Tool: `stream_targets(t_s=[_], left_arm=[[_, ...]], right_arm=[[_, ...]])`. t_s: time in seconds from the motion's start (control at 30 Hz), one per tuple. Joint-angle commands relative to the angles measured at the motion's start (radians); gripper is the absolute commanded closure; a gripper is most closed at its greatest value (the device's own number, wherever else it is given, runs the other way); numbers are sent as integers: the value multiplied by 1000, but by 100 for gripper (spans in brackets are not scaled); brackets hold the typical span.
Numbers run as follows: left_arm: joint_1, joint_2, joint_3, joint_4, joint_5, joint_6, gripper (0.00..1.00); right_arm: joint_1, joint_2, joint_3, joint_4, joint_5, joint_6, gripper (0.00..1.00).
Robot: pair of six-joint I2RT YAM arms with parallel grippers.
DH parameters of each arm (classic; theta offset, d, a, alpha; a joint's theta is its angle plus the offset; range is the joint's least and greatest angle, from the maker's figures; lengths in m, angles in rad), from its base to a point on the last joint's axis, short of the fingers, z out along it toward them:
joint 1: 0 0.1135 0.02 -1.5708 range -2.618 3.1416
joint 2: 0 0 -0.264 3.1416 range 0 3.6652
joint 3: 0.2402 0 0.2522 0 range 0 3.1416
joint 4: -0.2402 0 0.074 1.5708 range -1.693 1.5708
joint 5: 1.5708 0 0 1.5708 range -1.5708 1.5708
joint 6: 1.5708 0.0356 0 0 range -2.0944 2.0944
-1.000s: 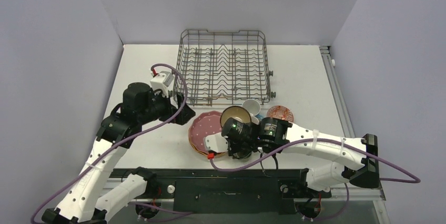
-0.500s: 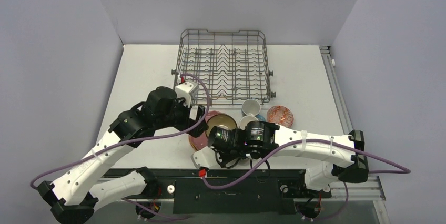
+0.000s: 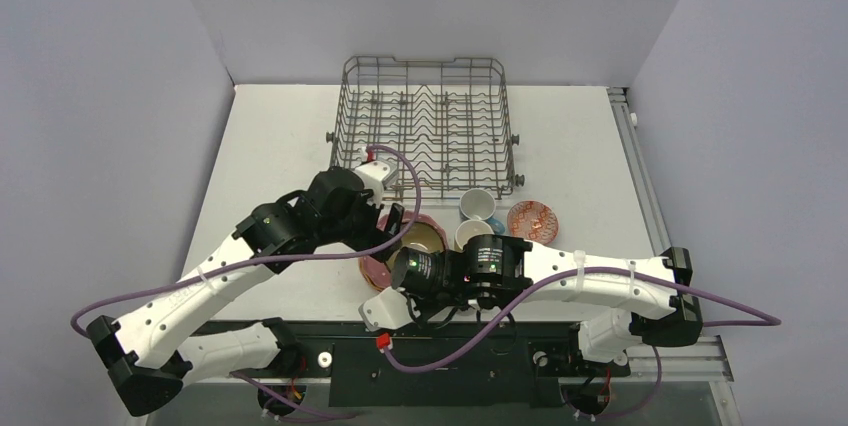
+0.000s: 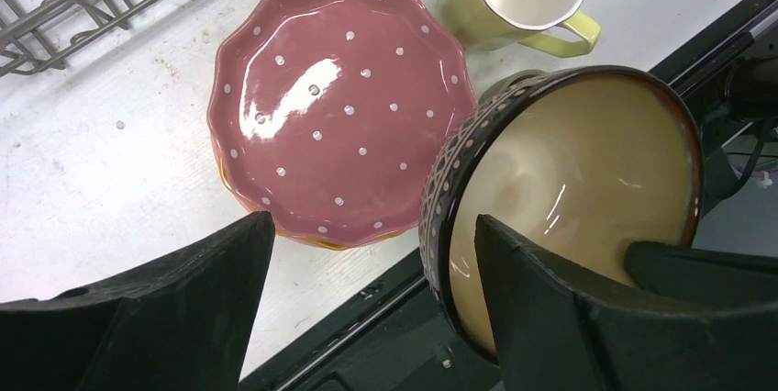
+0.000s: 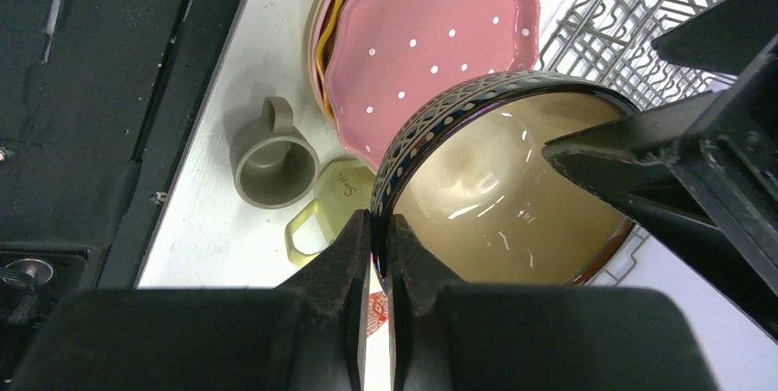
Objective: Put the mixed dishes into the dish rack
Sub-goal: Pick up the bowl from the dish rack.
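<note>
My right gripper (image 5: 378,221) is shut on the rim of the dark brown bowl (image 5: 495,180), which hangs tilted above the plates, its tan inside showing. My left gripper (image 4: 372,226) is open and straddles the opposite rim of the bowl (image 4: 569,161), one finger inside and one outside. Below lies a stack of scalloped plates with the pink plate (image 4: 339,97) on top. In the top view the bowl (image 3: 425,239) sits between both grippers, just in front of the dish rack (image 3: 425,126), which stands at the back.
A yellow mug (image 5: 335,194) and a small grey mug (image 5: 271,166) stand beside the plate stack. A blue mug (image 3: 477,204) and a red-patterned bowl (image 3: 532,218) sit right of it. The table's black front rail (image 3: 440,346) runs close beneath the grippers.
My left arm has swung right from the rack's corner to the bowl, and its jaws now straddle the rim. The right arm has carried the bowl slightly left and nearer.
</note>
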Motion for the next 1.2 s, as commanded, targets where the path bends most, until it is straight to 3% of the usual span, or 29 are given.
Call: stream_targets(t_s=[0.0,0.17,0.47,0.63,0.87,1.03,1.17], left_arm=[[-12,17,27,23,-2,3,29],[-20,30,23,37,16,3,45],[-27,31,21,52,55,-4,100],[-29,12,8,73,59,-13,100],[-26,-2,-15,95,44,-25,100],[-10,1,-36,118,26,-30,100],[29,3,-57,141,33,-33,100]], right_arm=[[12,-17,60,37,54,-22,100],[12,-22,43,51,75,-16,100],[12,-37,22,75,90,-2,100],[10,-45,13,98,118,32,97],[-18,-95,-15,140,166,113,80],[-57,-179,-90,213,191,164,76],[-108,-253,-161,273,177,229,63]])
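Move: My right hand holds the bowl by its rim, with the bowl's middle about 5 cm ahead, 4 cm left and slightly below. From my open left hand, that middle is roughly 7 cm right, 3 cm back and 2 cm down, with the near rim already between the fingers. The plates lie about 17 cm below my left hand, 5 cm ahead and 3 cm right; the gray mug is some 14 cm right of them and 10 cm nearer me, the yellow mug about 17 cm right of them. I ease my left hand about 2 cm right and shut its fingers, pinching the bowl's left rim while my right hand still holds the bowl. Then my right fingers open part way and let go, and that hand backs off the rim, going forward, up and a little right, some 5 cm in all, turning about 20 degrees, partly clockwise. My left hand keeps its pinch and sinks about 2 cm at the end. ##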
